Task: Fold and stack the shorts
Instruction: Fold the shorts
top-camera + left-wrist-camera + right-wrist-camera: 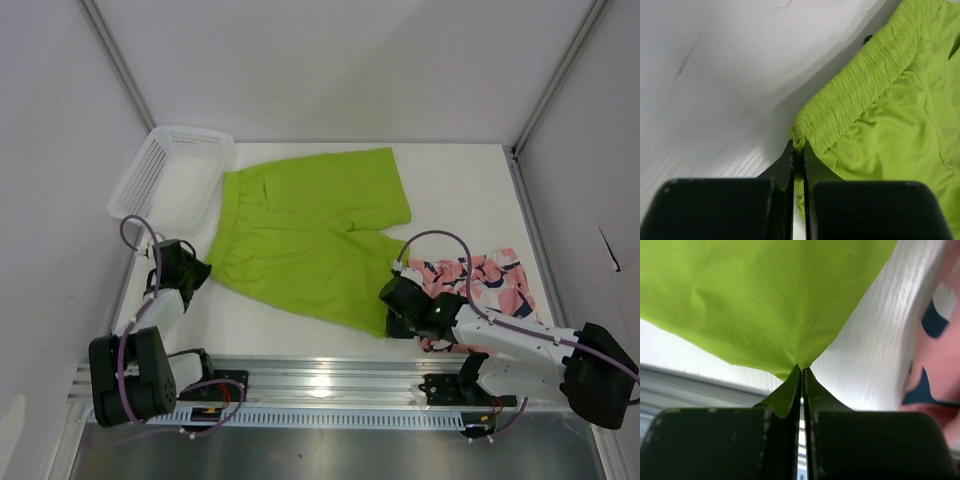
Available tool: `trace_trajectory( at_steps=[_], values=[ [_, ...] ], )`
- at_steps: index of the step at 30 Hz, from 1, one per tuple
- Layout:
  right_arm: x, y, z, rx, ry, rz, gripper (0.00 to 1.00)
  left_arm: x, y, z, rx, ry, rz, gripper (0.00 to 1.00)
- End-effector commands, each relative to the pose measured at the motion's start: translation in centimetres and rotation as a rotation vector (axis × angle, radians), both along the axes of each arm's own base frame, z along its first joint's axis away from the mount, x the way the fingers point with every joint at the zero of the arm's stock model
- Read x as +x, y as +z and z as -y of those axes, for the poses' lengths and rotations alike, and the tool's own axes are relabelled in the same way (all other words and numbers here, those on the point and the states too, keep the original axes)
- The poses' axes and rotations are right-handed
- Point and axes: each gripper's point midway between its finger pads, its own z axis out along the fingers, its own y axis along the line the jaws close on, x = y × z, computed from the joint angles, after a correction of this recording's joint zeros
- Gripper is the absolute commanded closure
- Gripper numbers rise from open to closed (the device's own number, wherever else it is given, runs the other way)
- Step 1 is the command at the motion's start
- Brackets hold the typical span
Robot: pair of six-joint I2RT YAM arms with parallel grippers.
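Note:
The lime green shorts [310, 235] lie spread flat on the white table, waistband to the left. My left gripper [200, 268] is shut on the near corner of the gathered waistband [799, 137]. Over at the near leg's hem corner [801, 365], my right gripper [392, 322] is shut on the green cloth. The pink shorts with navy-and-white print [480, 280] sit crumpled just right of the right gripper, and show at the right edge of the right wrist view as pink shorts [940, 355].
A white mesh basket [165, 180] stands at the back left, just left of the green shorts' waistband area. The metal rail [320, 385] runs along the table's near edge. Grey walls close in on both sides.

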Motion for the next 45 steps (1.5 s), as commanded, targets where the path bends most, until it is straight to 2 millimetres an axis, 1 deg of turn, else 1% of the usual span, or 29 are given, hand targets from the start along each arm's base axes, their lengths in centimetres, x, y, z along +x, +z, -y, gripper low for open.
trace_trajectory(
  at_steps=[1,2,3,5,6,10,12,16,17,18,20,21,24,25,27,28,29,30,32,34,35,36,37,38,39,41,43,44,45],
  values=[
    [-1.4,2.2,1.1,-0.028,0.014,-0.017,1.0,-2.2,0.3,-0.4,0.055,0.011,-0.027,1.0],
    [-2.0,2.3,1.6,-0.043,0.014,-0.031,1.0,-2.8,0.4,-0.5,0.062,0.018,-0.032,1.0],
    [-2.1,2.8,1.7,-0.039,0.011,-0.018,1.0,-2.9,1.5,-0.5,0.069,0.024,0.003,1.0],
    [-2.8,4.1,1.9,-0.042,0.009,-0.014,1.0,-4.5,1.2,0.0,0.053,0.023,-0.021,1.0],
    [-2.7,4.7,2.1,-0.046,-0.001,0.008,1.0,-4.6,2.4,0.1,0.055,0.025,0.024,1.0],
    [-2.7,8.9,2.5,-0.006,-0.025,0.081,1.0,-6.6,3.0,0.9,0.033,0.043,0.037,1.0],
    [-3.0,10.9,2.6,0.012,-0.026,0.105,1.0,-6.5,3.2,2.2,0.008,0.021,0.06,1.0],
    [-1.6,14.1,2.9,0.033,-0.041,0.201,1.0,-6.0,4.6,2.4,-0.008,0.031,0.082,1.0],
    [-0.8,14.8,2.7,0.033,-0.048,0.236,1.0,-6.1,4.4,2.2,-0.001,0.038,0.055,1.0],
    [0.0,15.3,2.9,0.03,-0.067,0.254,1.0,-5.4,6.4,2.0,0.008,0.043,0.077,1.0],
    [1.6,16.9,2.1,0.039,-0.044,0.298,1.0,-4.8,7.9,1.6,0.018,0.056,0.07,1.0],
    [2.8,17.4,2.4,0.039,-0.076,0.309,1.0,-4.5,9.0,1.4,0.018,0.062,0.071,1.0],
    [5.1,19.9,1.6,0.078,-0.053,0.359,1.0,-4.1,10.0,1.3,0.011,0.077,0.031,1.0],
    [6.8,21.7,1.9,0.096,-0.072,0.4,1.0,-3.3,11.7,1.1,0.006,0.087,0.056,1.0],
    [8.3,22.8,1.7,0.098,-0.075,0.418,1.0,-2.9,11.7,1.1,-0.003,0.096,0.032,1.0],
    [9.6,24.6,2.1,0.106,-0.093,0.462,1.0,-2.2,13.2,1.0,-0.014,0.109,0.063,1.0],
    [10.3,25.2,2.1,0.106,-0.096,0.475,1.0,-1.8,12.9,0.9,-0.021,0.117,0.051,1.0],
    [11.1,25.2,1.7,0.104,-0.091,0.468,1.0,-1.0,14.2,0.8,-0.032,0.13,0.085,1.0],
    [13.1,26.8,2.1,0.118,-0.109,0.503,1.0,-0.3,14.5,0.7,-0.042,0.145,0.085,1.0],
    [14.7,27.1,1.1,0.148,-0.086,0.496,1.0,0.7,14.3,0.5,-0.056,0.169,0.068,1.0],
    [15.7,27.3,1.4,0.159,-0.1,0.496,1.0,1.2,14.7,0.3,-0.057,0.176,0.07,1.0],
    [16.4,28.3,1.1,0.177,-0.091,0.512,1.0,1.7,15.1,0.1,-0.058,0.185,0.071,1.0],
    [17.5,28.2,0.7,0.185,-0.088,0.51,1.0,2.3,14.3,0.1,-0.066,0.193,0.038,1.0],
    [18.4,28.2,1.1,0.184,-0.102,0.511,1.0,3.1,15.3,-0.1,-0.067,0.201,0.054,1.0],
    [19.1,29.1,1.0,0.192,-0.099,0.526,1.0,3.5,15.1,-0.3,-0.071,0.21,0.044,1.0],
    [20.9,28.4,0.4,0.201,-0.089,0.502,1.0,4.7,14.7,-0.4,-0.083,0.225,0.013,1.0],
    [22.5,29.4,0.6,0.216,-0.095,0.521,1.0,5.7,14.7,-0.4,-0.109,0.237,0.01,1.0],
    [23.4,28.5,0.2,0.214,-0.087,0.497,1.0,6.5,14.1,-0.3,-0.119,0.234,-0.009,1.0],
    [24.2,28.5,0.5,0.22,-0.094,0.492,1.0,7.4,14.4,-0.3,-0.127,0.233,-0.001,1.0]
  ],
)
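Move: For the right gripper, which holds the green shorts' near hem corner some 3 cm above the table, the far leg's outer hem corner lies about 49 cm ahead and 6 cm right; the pink shorts' middle is roughly 22 cm right and 8 cm ahead. From the left gripper, on the near waistband end, the far waistband corner is about 28 cm ahead and 3 cm right; the white basket's middle is some 26 cm ahead and 14 cm left. Keep both grippers shut on the green shorts and draw them back first, the left about 6 cm, the right about 3 cm, while rising. Then lift the right some 25 cm and sweep it forward towards the far leg, tilting its fingers forward about 25 degrees; bring the left up to about 12 cm and forward past its starting place, towards the far waistband corner. ##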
